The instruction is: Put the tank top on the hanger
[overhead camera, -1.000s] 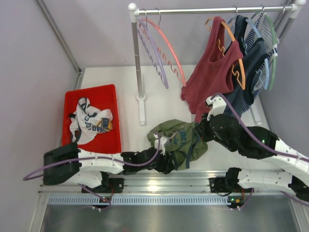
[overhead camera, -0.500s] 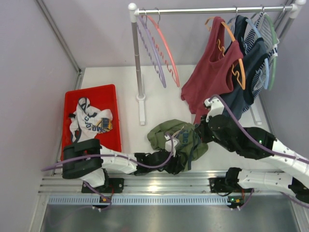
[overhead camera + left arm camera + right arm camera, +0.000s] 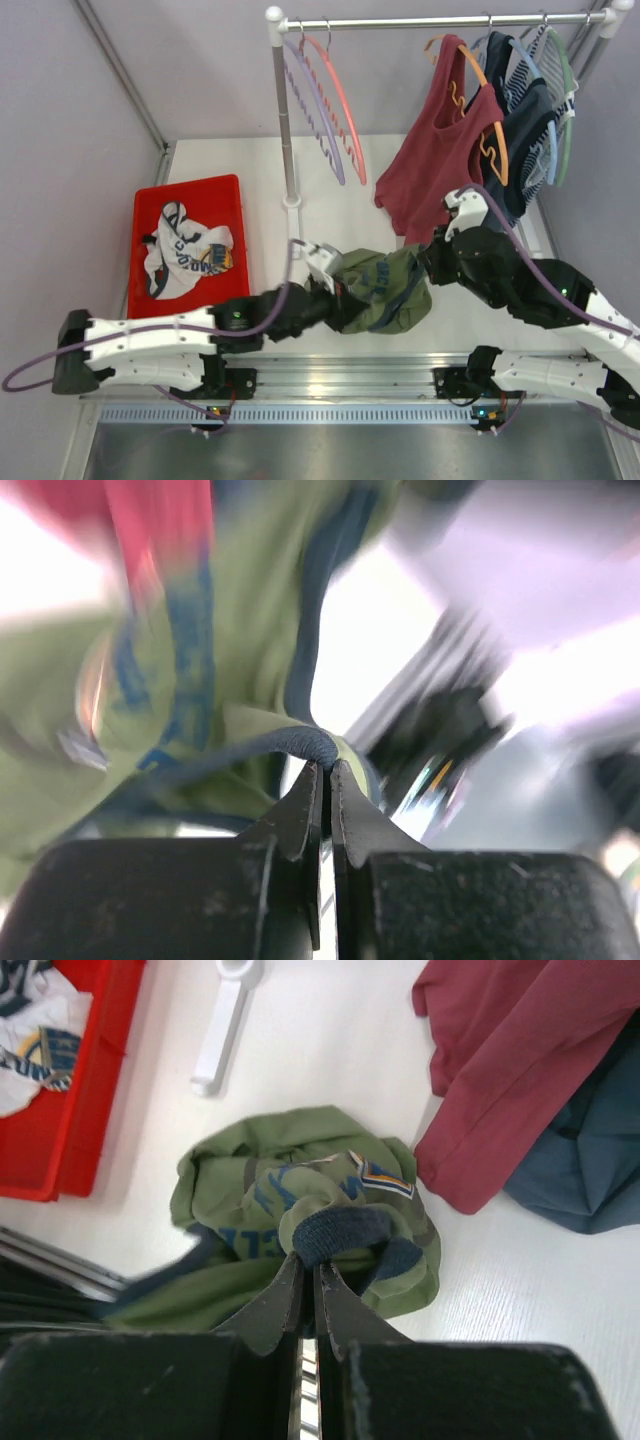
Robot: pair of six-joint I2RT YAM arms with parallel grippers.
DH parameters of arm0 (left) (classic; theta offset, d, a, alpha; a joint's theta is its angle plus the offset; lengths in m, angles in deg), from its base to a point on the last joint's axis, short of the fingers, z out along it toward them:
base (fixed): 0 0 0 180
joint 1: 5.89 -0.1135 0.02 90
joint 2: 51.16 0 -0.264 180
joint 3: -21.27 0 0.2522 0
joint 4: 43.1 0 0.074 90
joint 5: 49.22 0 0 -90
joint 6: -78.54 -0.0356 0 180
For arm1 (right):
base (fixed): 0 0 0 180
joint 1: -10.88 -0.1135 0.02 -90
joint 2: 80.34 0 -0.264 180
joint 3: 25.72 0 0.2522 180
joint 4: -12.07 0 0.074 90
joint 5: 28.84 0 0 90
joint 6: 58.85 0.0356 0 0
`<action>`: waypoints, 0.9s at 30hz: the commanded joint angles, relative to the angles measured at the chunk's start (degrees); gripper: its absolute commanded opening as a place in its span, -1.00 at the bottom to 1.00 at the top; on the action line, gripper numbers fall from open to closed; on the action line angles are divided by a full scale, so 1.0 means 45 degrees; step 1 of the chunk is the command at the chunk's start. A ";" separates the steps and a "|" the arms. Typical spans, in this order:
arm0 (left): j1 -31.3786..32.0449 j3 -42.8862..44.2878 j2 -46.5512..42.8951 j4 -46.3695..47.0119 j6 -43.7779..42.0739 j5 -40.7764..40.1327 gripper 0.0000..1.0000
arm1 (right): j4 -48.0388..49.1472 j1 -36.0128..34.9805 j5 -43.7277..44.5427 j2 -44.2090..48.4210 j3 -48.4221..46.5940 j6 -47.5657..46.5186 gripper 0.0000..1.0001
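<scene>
The olive-green tank top [image 3: 385, 290] is bunched up between my two grippers near the front of the table. My left gripper [image 3: 345, 290] is shut on the top's left side. In the left wrist view its jaws [image 3: 326, 767] pinch a fold of navy trim, with the tank top [image 3: 250, 630] blurred beyond. My right gripper [image 3: 428, 268] is shut on the right side, and its jaws [image 3: 310, 1260] clamp navy trim of the tank top [image 3: 290, 1190]. The salmon-pink hanger [image 3: 342, 100] hangs on the rail at the back left, beside a lilac hanger [image 3: 312, 110].
A red bin [image 3: 232, 195] at the left holds a white printed garment [image 3: 185, 255]. The rack's pole [image 3: 285, 120] stands behind the tank top. A dark red tank top [image 3: 440, 160] on an orange hanger and navy garments [image 3: 520, 120] hang at the right.
My left gripper went from open to shut on the tank top's trim, and the left arm stretched out flatter. The bundle shifted slightly right. The empty hangers swung on the rail.
</scene>
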 commanded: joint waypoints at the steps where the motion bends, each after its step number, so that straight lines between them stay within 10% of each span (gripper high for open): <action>1: -0.0033 0.2550 -0.2146 -0.3354 -0.1740 -0.2892 -1.00 | 0.0213 0.0502 0.0496 -0.0023 -0.1649 -0.0736 -1.00; 7: -0.0111 0.8273 -0.1076 -0.6898 -0.3478 -0.6737 -1.00 | 0.0662 0.1711 0.0303 -0.1427 -0.4400 -0.2181 -1.00; 16: -0.0209 1.3976 0.1130 -0.7408 -0.6507 -0.7780 -1.00 | 0.0781 0.3861 -0.1943 -0.4103 -0.9692 -0.3550 -1.00; 21: -0.0326 1.4745 0.1816 -0.8149 -0.6376 -0.7430 -1.00 | 0.0584 0.4155 -0.2666 -0.4303 -1.0230 -0.3297 -1.00; 27: -0.1672 1.0904 0.0396 -0.8523 -0.3604 -0.5030 -1.00 | 0.1228 0.4155 -0.3795 -0.1437 -0.4281 -0.1464 -1.00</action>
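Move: The tank top is already pinched in both hands. From the left hand the pink hanger lies about 32 cm ahead, 4 cm left and 22 cm up; the purple hanger is some 4 cm left of it at the same depth. From the right hand the pink hanger is about 25 cm ahead, 23 cm left and 14 cm up, and the maroon top 20 cm ahead, 3 cm right, 4 cm up. Both hands swing the tank top up, forward and apart, left hand about 30 cm, right 20, then dip. ##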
